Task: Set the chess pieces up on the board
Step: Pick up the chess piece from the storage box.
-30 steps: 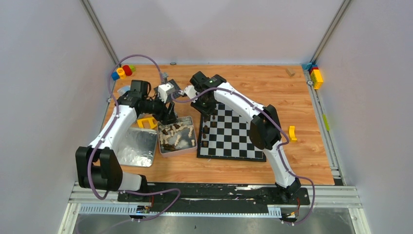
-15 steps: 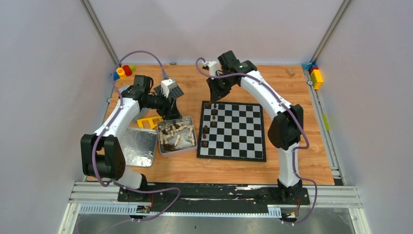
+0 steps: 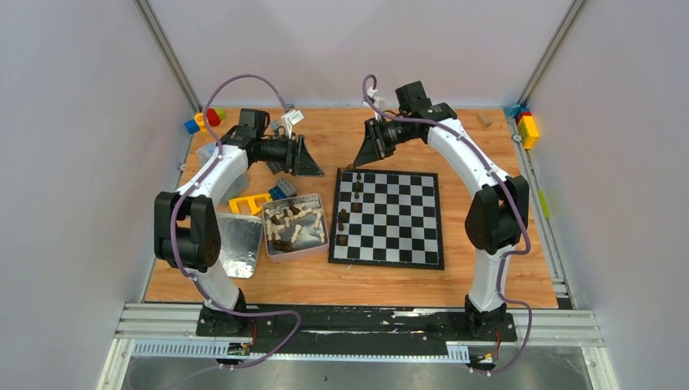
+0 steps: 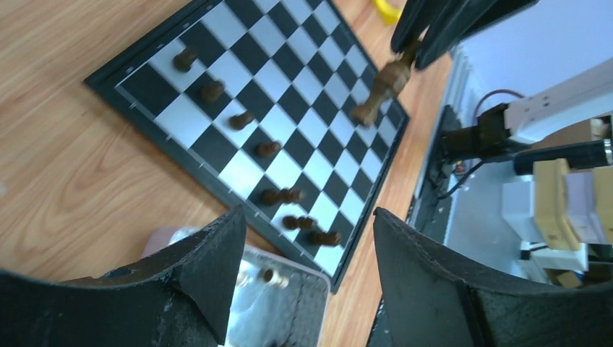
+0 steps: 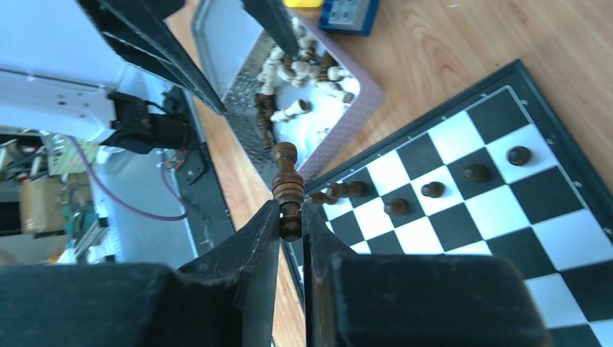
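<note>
The board (image 3: 395, 218) lies right of centre with several dark chess pieces (image 3: 344, 218) in its left columns. My right gripper (image 5: 291, 215) hovers above the board's far-left corner (image 3: 362, 156), shut on a dark brown piece (image 5: 287, 181) that sticks out past its tips. That held piece (image 4: 382, 85) also shows in the left wrist view, above the board (image 4: 217, 108). My left gripper (image 4: 307, 217) is open and empty, raised left of the board (image 3: 310, 162) and facing it. Cream and dark pieces fill the small tin (image 3: 294, 226), whose rim (image 5: 361, 90) shows in the right wrist view.
A shiny lid (image 3: 231, 244) lies left of the tin. A yellow brick (image 3: 250, 203) and a blue brick (image 3: 282, 188) sit behind the tin. Coloured bricks are at the back left (image 3: 207, 120) and right edge (image 3: 526, 126). A yellow piece (image 3: 487, 221) lies right of the board.
My right gripper has lifted from the board's left column and moved back past its far-left corner. My left gripper has swung up from the tin toward the back, turning to face the board.
</note>
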Action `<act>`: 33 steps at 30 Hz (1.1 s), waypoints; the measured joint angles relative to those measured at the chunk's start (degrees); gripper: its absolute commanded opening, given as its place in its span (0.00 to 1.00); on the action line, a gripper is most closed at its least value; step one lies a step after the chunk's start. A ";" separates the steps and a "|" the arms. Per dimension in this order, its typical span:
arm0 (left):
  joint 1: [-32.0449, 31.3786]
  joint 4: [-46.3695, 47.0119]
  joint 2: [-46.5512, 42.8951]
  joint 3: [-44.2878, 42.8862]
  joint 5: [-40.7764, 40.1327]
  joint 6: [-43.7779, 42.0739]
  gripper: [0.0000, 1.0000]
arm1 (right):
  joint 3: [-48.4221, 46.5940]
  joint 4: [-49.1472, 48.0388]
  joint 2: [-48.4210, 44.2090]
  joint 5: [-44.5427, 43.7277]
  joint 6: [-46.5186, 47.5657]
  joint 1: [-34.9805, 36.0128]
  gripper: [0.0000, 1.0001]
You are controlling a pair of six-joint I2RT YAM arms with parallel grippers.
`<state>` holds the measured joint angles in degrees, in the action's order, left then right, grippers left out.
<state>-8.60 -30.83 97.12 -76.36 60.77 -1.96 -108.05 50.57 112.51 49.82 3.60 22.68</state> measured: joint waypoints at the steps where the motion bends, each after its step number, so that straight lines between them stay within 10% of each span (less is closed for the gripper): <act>1: -0.55 1.42 0.57 -0.31 0.94 1.92 0.71 | 0.42 -0.57 0.00 1.38 -0.39 -0.11 0.00; 16: -5.60 29.68 3.87 4.26 11.56 29.35 0.59 | 4.42 -5.75 0.00 13.77 -5.33 -0.79 0.00; 33: -6.38 40.22 3.82 8.44 13.33 38.01 0.48 | 5.86 -9.07 0.00 15.26 -7.89 -1.77 0.00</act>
<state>-14.98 9.39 100.95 -67.92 74.11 36.05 -102.19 41.50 112.51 65.08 -4.29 20.91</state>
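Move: The left hand is empty, and the brown chess piece, held by its end in the right fingers, lies about 9 cm to its right, level fore and aft and 1 cm higher. Below the left hand by some 17 cm are the storage box, 11 cm back and 5 cm left, and the chessboard's middle, 10 cm back and 17 cm right. From the right hand, the piece's middle sits about 2 cm left and 1 cm lower. The left hand reaches about 6 cm to its right towards the free end of the brown piece, quickly at first and then easing in, rising some 2.5 cm and drifting slightly back, while its drooping fingers tip up nearly level (some 20 degrees of turn) and narrow from wide to about half open around that end. The right hand keeps its grip and presents the piece, drawing back and up about 1.5 cm each, nudging left and tilting its fingertips up before all but holding still. ##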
